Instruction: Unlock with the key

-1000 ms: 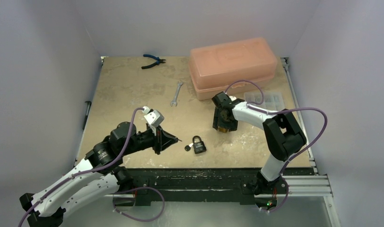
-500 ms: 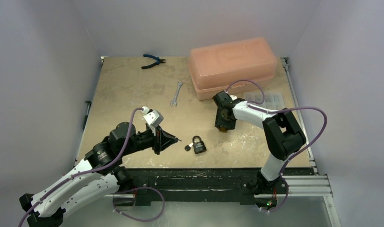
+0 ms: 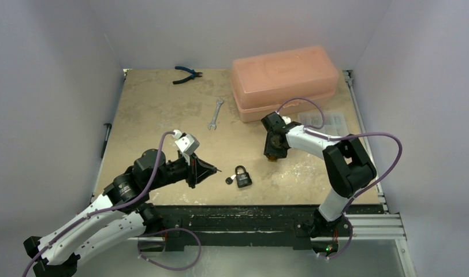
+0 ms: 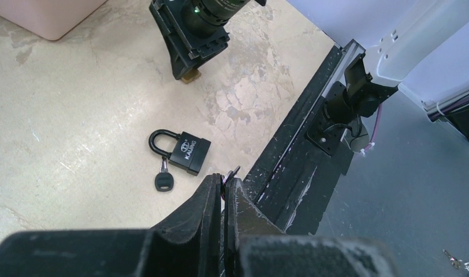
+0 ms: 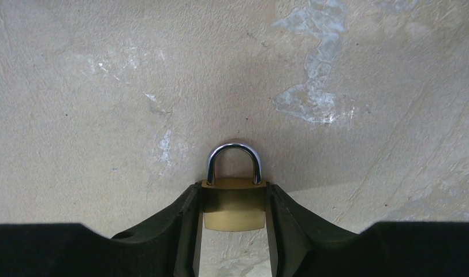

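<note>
A brass padlock (image 5: 234, 210) with a silver shackle lies on the table, and my right gripper (image 5: 234, 197) is shut on its body, one finger against each side. In the top view that gripper (image 3: 272, 154) points down at the table's right middle. My left gripper (image 4: 223, 180) is shut on a small metal key (image 4: 235, 171), whose tip sticks out past the fingertips. In the top view the left gripper (image 3: 212, 171) hovers just left of a black padlock (image 3: 242, 176). A black-headed key (image 4: 163, 182) lies by that black padlock's (image 4: 189, 153) shackle.
An orange plastic box (image 3: 285, 78) stands at the back right, with a clear organiser (image 3: 330, 119) beside it. A wrench (image 3: 215, 113) lies mid-table and blue pliers (image 3: 187, 73) at the back. The black front rail (image 4: 301, 156) runs in front of the left gripper.
My right gripper's jaws have closed in onto the brass padlock's sides. The left arm and the black padlock have not moved.
</note>
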### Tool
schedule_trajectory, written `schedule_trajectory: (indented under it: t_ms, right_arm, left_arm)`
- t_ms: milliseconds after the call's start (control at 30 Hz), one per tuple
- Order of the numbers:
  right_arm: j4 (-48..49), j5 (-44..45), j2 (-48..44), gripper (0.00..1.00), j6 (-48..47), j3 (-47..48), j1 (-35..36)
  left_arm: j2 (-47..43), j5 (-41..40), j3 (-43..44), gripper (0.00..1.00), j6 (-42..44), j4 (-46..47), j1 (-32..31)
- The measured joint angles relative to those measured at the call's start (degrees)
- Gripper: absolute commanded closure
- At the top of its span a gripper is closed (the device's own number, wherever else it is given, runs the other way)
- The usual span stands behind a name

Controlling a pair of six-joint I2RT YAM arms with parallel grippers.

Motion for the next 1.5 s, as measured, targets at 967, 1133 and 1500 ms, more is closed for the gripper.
schedule_trajectory:
  t_ms: [967,1133,1500]
  right_arm:
    - [6.36,-1.22,-33.05,1.0,11.26,-8.22,-0.63]
    - [3.76,-0.66,-38.36,1.0,19.93,-8.52,-0.63]
    - [-5.79,2.47,-41.16,1.0,37.27,-6.16,-0.63]
  left_arm:
    - [4.57,-9.55,-3.63,1.0,-8.2,7.93,0.0]
    - [5.88,-13.99,-5.03,1.0,-11.67,13.22,0.0]
    - [8.44,-25.97,-9.86,1.0,-20.2,23.15,0.0]
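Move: The right fingers are already shut on the brass padlock on the table, and the left fingers hold the key, which lies about 15 cm back, 18 to the left and 22 above the right hand. From the left hand the brass padlock is some 17 cm ahead, 19 to the right and 23 below. From the right hand the black padlock lies 8 cm back and 10 left, and its spare key 8 back and 14 left, both at nearly table height; the clear organizer is about 13 ahead and 18 right. Keeping its pinch on the brass padlock, the right hand lifts it nearly straight up off the table by about 18 cm, while the wrist swings the downward-pointing fingers up and round to the left, towards the left hand, turning clockwise as it does. The left hand keeps the key pinched and, getting going only as the lift is well under way, moves forward about 9 cm past the black padlock and slightly down, turning some 30 degrees counter-clockwise and so bringing the key nearer the brass padlock. ##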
